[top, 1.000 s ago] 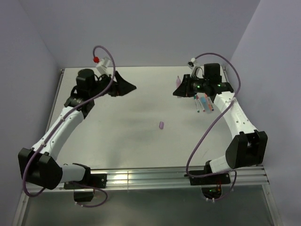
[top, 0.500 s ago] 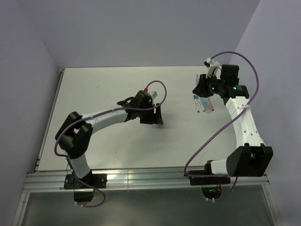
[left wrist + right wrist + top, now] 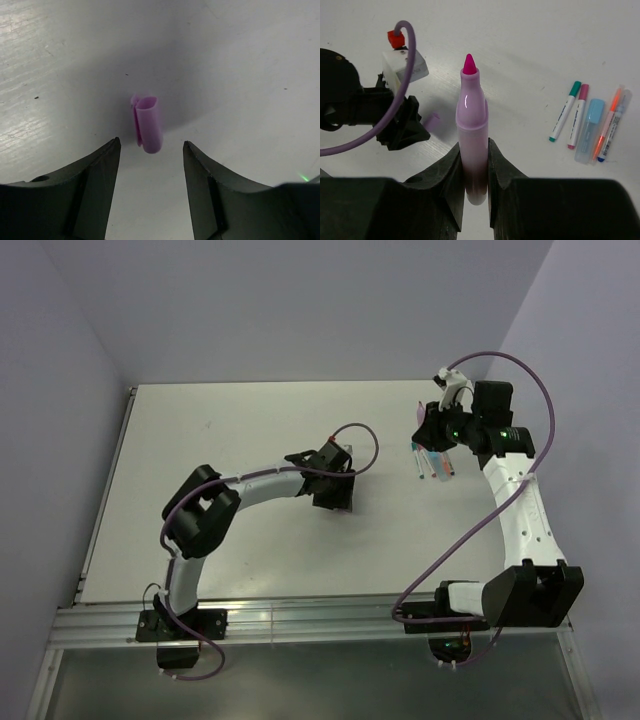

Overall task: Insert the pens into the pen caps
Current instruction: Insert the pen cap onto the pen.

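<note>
A lilac pen cap [image 3: 148, 124] lies on the table just ahead of my left gripper [image 3: 150, 146]. That gripper is open, with a gap on each side of the cap. From the right wrist view the same cap [image 3: 432, 120] shows beside the left gripper [image 3: 400, 125]; the top view hides it under the gripper [image 3: 335, 498]. My right gripper [image 3: 473, 146] is shut on a pink pen [image 3: 471, 115], uncapped, its magenta tip pointing away. It hangs at the back right [image 3: 422, 430] above several more pens [image 3: 432, 462].
Lying side by side on the table are a teal-tipped pen [image 3: 564, 118], a pink-tipped pen [image 3: 577, 116], a light blue capped pen, an orange pen [image 3: 608, 125] and a whitish pen [image 3: 616, 127]. Grey walls close the table's back and sides.
My left arm has swung from the back left to the middle, coming down over the lilac cap, its jaws narrowing. My right gripper has shifted right with the pink pen.
</note>
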Controlling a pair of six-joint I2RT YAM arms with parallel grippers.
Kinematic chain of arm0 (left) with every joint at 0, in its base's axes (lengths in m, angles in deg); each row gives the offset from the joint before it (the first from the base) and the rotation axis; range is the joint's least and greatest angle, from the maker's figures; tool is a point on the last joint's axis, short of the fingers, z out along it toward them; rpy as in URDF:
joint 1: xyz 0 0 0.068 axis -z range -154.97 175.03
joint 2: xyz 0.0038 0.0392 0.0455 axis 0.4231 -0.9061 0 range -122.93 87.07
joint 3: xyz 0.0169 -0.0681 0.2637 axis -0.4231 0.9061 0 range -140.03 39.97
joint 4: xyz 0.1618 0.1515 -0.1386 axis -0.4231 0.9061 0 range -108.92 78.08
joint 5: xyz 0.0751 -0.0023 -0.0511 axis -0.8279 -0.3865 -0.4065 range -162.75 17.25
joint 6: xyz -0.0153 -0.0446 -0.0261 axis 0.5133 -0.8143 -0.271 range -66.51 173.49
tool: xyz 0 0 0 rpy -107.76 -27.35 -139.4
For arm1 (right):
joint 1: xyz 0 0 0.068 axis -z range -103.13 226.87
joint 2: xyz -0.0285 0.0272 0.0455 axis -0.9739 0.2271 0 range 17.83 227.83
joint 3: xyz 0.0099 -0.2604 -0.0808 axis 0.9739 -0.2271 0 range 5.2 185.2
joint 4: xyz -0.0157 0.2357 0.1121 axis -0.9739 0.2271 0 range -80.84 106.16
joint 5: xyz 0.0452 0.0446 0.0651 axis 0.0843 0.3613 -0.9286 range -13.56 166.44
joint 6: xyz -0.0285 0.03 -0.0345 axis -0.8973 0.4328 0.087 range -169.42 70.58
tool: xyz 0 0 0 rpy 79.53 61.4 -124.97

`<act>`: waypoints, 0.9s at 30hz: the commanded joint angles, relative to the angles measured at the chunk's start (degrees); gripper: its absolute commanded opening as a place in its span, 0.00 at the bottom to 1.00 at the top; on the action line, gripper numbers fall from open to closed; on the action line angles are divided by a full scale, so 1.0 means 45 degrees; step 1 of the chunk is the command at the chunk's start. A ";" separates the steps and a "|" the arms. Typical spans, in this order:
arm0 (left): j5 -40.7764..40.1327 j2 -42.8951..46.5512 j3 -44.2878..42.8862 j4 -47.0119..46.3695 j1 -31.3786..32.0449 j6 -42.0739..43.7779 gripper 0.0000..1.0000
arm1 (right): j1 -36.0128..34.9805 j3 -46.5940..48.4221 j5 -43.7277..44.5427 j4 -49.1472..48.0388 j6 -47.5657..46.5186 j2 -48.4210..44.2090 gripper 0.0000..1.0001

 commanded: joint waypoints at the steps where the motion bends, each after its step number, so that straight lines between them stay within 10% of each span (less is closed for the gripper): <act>1: -0.0680 -0.0381 -0.0660 0.0396 0.0045 0.0295 0.58 | 0.0036 -0.0042 -0.0148 0.0030 -0.0417 -0.0483 0.00; 17: -0.2438 -0.1477 -0.1092 0.1314 0.0729 0.0803 0.36 | 0.0289 0.0505 0.0087 0.0323 -0.0789 -0.0152 0.00; 23: -0.2535 -0.1262 -0.1051 0.1256 0.0866 0.1991 0.02 | 0.0309 0.0447 -0.0787 0.0654 -0.1100 -0.0072 0.00; 27: -0.2751 -0.0035 -0.1539 0.1782 0.0885 0.3846 0.00 | 0.0289 0.0154 -0.2020 0.0947 -0.1804 -0.0210 0.00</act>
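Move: Just under the open left fingers lies the purple pen cap, about 2 cm below and 1 cm ahead, almost centred between the tips. Nothing else is close; the nearest things are the green marker, some 14 cm ahead and 22 cm to the right, and the pink marker just beyond it, 14 cm ahead and 25 cm right. From the right hand, the cap is some 17 cm left, 4 cm back and 24 cm down. Sinking the last 2 cm or so and easing about 1 cm forward, the left hand settles over the purple pen cap and closes its fingers from well open until both tips pinch the cap's sides. The wrist tilts some 15 degrees along the way, swinging the direction the fingers point to the left and a little forward; the tips stay low on the cap as the grip takes hold. ##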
